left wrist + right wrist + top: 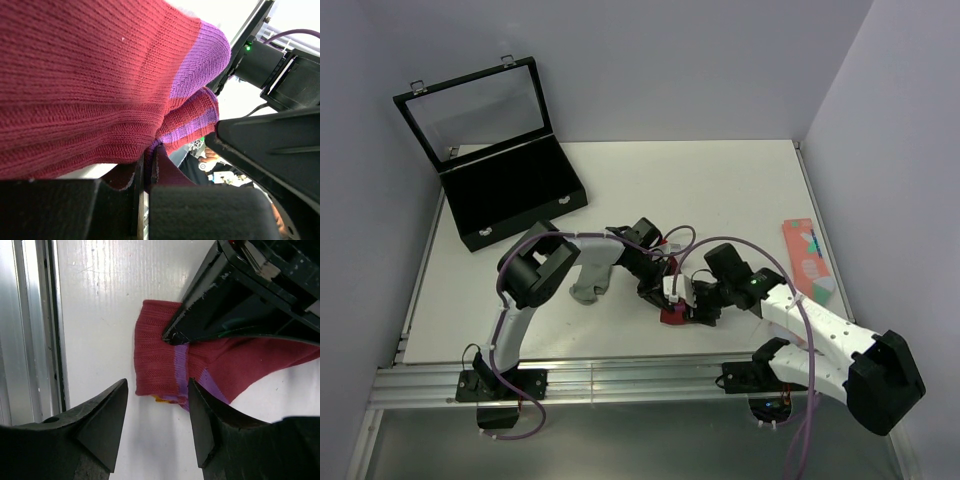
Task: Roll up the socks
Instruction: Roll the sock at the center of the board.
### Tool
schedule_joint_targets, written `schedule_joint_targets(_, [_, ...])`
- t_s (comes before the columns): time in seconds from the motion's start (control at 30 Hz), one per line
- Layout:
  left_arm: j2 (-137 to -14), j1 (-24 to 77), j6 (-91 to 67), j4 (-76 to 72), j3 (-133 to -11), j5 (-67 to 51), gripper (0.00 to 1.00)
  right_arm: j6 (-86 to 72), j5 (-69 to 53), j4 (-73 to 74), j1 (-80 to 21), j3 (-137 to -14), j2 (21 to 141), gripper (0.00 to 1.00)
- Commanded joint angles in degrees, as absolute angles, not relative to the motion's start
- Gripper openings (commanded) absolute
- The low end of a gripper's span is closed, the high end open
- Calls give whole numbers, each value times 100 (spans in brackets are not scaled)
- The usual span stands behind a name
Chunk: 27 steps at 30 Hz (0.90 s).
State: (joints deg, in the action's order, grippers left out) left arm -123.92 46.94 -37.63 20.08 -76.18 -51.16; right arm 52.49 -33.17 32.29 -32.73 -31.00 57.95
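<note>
The magenta-red sock [90, 75] with purple bands lies folded near the table's front edge [672, 316]. A sliver of its orange toe peeks out under the fold [161, 399]. My left gripper [147, 165] is shut on a pinch of this sock's fabric, and it comes in from the upper right [240, 295] in the right wrist view. My right gripper [157, 385] stands open just over the sock's folded end, with nothing held between its fingers. From above the two grippers meet over the sock, left [658, 285] and right [692, 300]. The grey sock [590, 283] lies beside the left arm.
An open black case [510, 195] with a glass lid stands at the back left. A salmon-pink sock with teal and white patches [807, 260] lies at the right edge. The metal rail of the table's front edge [35, 330] runs close to the red sock.
</note>
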Motion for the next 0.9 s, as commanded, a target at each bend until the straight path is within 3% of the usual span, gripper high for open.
schedule_joint_targets(0.0, [-12718,4720,-3560,2522,-7497,-4228,0,5124,-3094,3006,-3585,-3050,5686,59])
schedule_joint_targets(0.67, [-12744,4702,-3612,2461,-7567,-4368,0,5019,-2092,2171,-3990,-2487,6107,54])
schedule_joint_targets(0.8, [-12630,4676,-3656,2417,-7550,-4482,0,5036,-2013,2197,-3999,-2566,6187,47])
schedule_joint_targets(0.87, [-12551,4650,-3735,2259,-7506,-4526,0,5036,-2013,2215,-3990,-2610,6310,34])
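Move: The folded end of the red sock lies about 3 cm to the right hand's left, roughly level fore and aft and some 4 cm below its open fingers. The shut left fingers are already in the fold, about 4 cm left and 2 cm ahead of the right hand; from them the fold's middle is about 2 cm back, 1 cm right and 1 cm down. The grey sock lies about 20 cm left of the right hand and 8 cm ahead, down on the board. The right hand eases about a centimetre back and left, then sinks roughly 3.5 cm onto the free right-hand edge of the folded red sock, coming forward again by 1.5 cm as its fingers tip some 5 to 10 degrees steeper. With one finger on either side of that edge it starts closing late, from a bit over half open to under halfway, and gathers the cloth between the tips, while the left hand stays put and keeps its shut grip on the fold. ##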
